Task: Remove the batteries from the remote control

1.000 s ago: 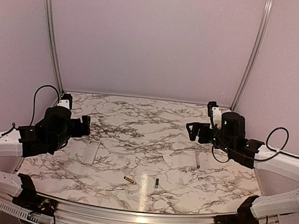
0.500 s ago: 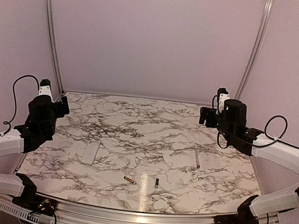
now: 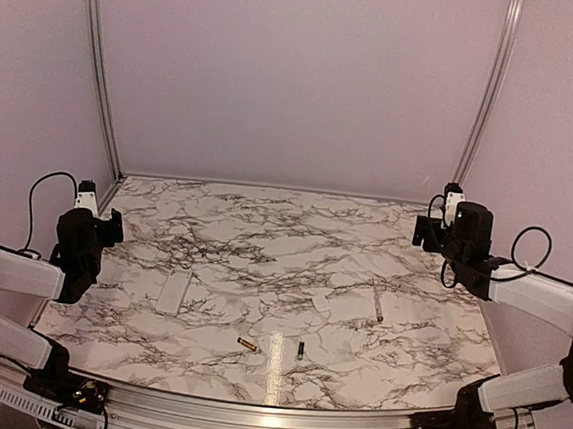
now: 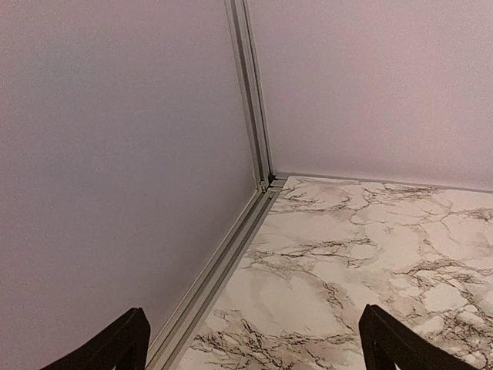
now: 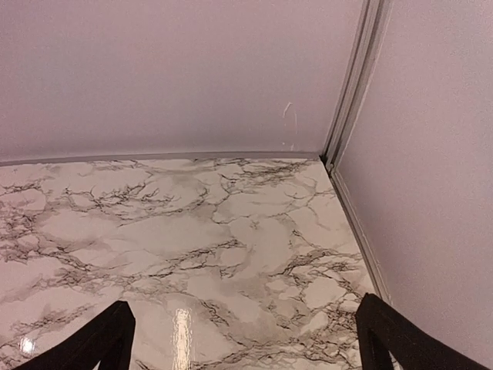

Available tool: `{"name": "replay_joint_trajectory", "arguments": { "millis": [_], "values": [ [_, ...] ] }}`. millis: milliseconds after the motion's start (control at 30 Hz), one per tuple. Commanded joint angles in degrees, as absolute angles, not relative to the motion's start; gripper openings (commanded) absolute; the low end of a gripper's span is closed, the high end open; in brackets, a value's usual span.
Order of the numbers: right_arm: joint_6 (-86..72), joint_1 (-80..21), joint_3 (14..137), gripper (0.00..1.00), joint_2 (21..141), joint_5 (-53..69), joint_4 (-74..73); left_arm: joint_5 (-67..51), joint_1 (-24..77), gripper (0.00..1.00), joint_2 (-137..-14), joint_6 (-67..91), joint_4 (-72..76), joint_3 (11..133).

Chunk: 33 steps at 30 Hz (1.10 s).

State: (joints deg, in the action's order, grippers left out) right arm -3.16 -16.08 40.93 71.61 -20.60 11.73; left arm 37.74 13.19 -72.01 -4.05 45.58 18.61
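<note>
The white remote control [image 3: 174, 291] lies flat on the marble table [image 3: 284, 244], left of the middle. Nearer the front edge lie two batteries: a gold-brown one [image 3: 246, 344] and a dark one [image 3: 301, 350], both loose on the tabletop and apart from the remote. My left gripper [image 3: 113, 226] hangs at the far left by the wall, open and empty. My right gripper [image 3: 425, 231] is at the far right, also open and empty. In the wrist views the left gripper [image 4: 254, 347] and the right gripper [image 5: 243, 339] show only bare marble between wide-spread fingers.
A long thin pale rod [image 3: 378, 304] lies on the right part of the table. Pale walls with metal corner rails [image 4: 250, 116] [image 5: 350, 85] close in the table at the back and sides. A bright light reflection [image 3: 275, 359] streaks the front.
Both arms have drawn back from the table's middle toward the side walls, the left to the left, the right to the right. Both grippers stayed open. Remote, batteries and rod have not moved.
</note>
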Motion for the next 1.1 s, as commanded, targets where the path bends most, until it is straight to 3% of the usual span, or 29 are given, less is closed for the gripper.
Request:
{"name": "replay_joint_trajectory", "arguments": {
  "millis": [0,267,533,1067],
  "values": [
    [-0.5,-13.7,35.9,0.98,69.9,-14.0,20.6,28.7,10.9,0.99,-76.0,-4.6,53.8,18.0],
    [7.4,-13.6,21.9,0.98,68.0,-16.6,42.2,24.0,8.1,0.99,-86.3,-3.0,59.9,20.8],
    [12.3,-13.5,15.1,0.99,70.4,-14.9,56.7,18.5,4.6,0.99,-86.7,-0.4,57.3,22.0],
    [10.0,-5.9,8.8,0.98,90.5,-6.6,86.4,16.7,4.6,0.96,-86.0,-0.6,60.7,19.8]
  ]
}}
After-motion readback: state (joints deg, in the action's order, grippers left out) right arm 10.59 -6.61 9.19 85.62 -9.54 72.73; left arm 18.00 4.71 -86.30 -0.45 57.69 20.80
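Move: Both hands are empty and wide open over the outer sides of the table. From the left hand, the left battery lies roughly 38 cm to its right, 18 cm back and 18 cm below; the remote control is much nearer, about 15 cm right and 4 cm back. From the right hand, the right battery lies some 26 cm to its left, 23 cm back and 21 cm down. Downward, about 8 cm in all, the empty right hand sinks in two stages with a slight lift between, first easing back about 4 cm and later drifting right, its fingers tilting up some 15 degrees. The left hand moves forward and down, then nearly stops, turning slightly clockwise. Both stay open and touch nothing. ##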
